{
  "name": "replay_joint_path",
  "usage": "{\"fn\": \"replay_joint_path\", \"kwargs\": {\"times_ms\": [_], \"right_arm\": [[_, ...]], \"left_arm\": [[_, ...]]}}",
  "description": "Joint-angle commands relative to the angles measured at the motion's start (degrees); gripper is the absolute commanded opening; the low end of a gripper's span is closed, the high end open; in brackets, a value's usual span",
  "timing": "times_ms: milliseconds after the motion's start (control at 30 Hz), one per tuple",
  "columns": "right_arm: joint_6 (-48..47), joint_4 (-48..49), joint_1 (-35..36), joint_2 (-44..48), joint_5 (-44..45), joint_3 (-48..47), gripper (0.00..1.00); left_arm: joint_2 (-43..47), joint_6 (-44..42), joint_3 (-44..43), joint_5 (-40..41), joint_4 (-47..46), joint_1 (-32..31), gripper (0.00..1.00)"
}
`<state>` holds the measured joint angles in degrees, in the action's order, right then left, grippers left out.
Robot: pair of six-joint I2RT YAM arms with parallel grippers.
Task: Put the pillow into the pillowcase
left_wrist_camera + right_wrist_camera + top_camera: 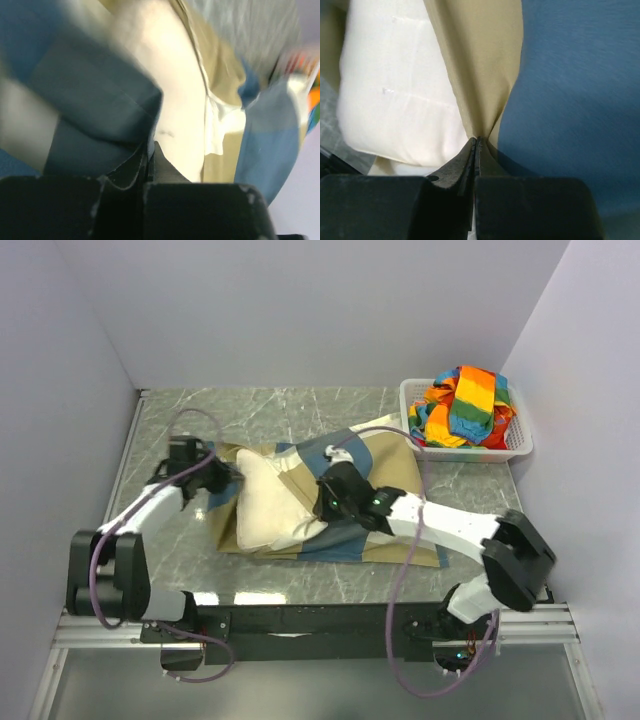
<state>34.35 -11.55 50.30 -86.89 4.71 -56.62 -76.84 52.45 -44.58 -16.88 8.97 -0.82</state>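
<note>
The cream-white pillow (262,508) lies mid-table, partly wrapped by the blue, tan and off-white pillowcase (385,468). My left gripper (226,478) is at the case's left edge, shut on a dark blue fold of the pillowcase (95,95), with the pillow (175,95) just beyond its tips (151,146). On the pillow's right side my right gripper (328,502) pinches a tan fold. In the right wrist view the gripper (477,140) is shut on the pillowcase (485,65), and the pillow (395,95) bulges to the left.
A white basket (412,398) holding a rainbow-striped cloth (465,405) stands at the back right, close to the pillowcase's far corner. Walls close in the table on the left, back and right. Cables loop over both arms.
</note>
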Motion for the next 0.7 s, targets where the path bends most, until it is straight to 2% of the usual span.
{"fn": "replay_joint_path", "kwargs": {"times_ms": [0,100,167,233,300,367,400,467,500,533,600,667], "right_arm": [[3.4,6.7,0.3,11.7,4.2,7.4,0.0],[5.6,6.5,1.2,18.5,2.6,11.4,0.0],[5.2,5.5,2.9,20.4,3.0,10.1,0.0],[4.0,4.0,3.7,18.4,3.3,6.8,0.0],[1.2,0.6,3.8,13.1,4.2,-0.4,0.0],[-0.9,1.2,3.5,8.3,7.0,-4.7,0.0],[-1.3,1.4,3.2,6.7,6.6,-6.2,0.0],[-1.8,-0.4,3.2,1.7,7.4,-11.8,0.0],[-1.7,-0.2,3.3,0.5,7.3,-12.5,0.0],[-1.5,0.6,3.3,-0.5,6.5,-12.9,0.0],[-0.9,0.9,3.1,-4.5,6.2,-15.0,0.03],[-2.0,-0.7,3.0,-9.0,6.3,-18.3,0.09]], "left_arm": [[-8.6,4.9,0.2,-1.1,-13.2,-11.1,0.01],[-15.9,8.3,-0.7,-3.0,-19.1,-16.7,0.01],[-19.9,9.4,-2.2,-2.8,-20.9,-20.2,0.01],[-21.8,10.0,-3.7,-2.2,-20.1,-21.6,0.01],[-20.6,11.2,-2.3,1.0,-18.7,-21.4,0.01],[-14.8,10.9,-0.8,4.8,-13.9,-19.8,0.01],[-12.2,10.7,0.7,10.3,-10.9,-19.1,0.01],[-4.0,10.0,2.3,14.2,-3.0,-14.9,0.01],[-1.1,9.5,4.9,15.3,-1.6,-12.9,0.01],[4.3,8.2,6.4,16.0,-0.7,-8.2,0.01],[8.5,6.9,10.4,16.1,1.0,-1.1,0.03],[12.2,5.3,12.6,15.0,1.8,2.7,0.07]]}}
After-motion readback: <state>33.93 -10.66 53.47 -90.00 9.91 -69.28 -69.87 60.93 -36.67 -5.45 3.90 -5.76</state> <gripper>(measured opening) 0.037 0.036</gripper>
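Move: The pillow's bare end lies about 8 cm to the right of the left hand, 5 cm back and 6 cm below; that hand already holds the pillowcase's blue left hem. From the right hand, which already pinches tan cloth at the case mouth, the bare end is some 11 cm left, 4 cm ahead and 5 cm below. The pillowcase's covered body spreads about 14 cm to the right hand's right and 5 cm farther out. Left swings its pinched blue hem about 13 cm right, then returns; right lifts held cloth 9 cm, then forward-left. ##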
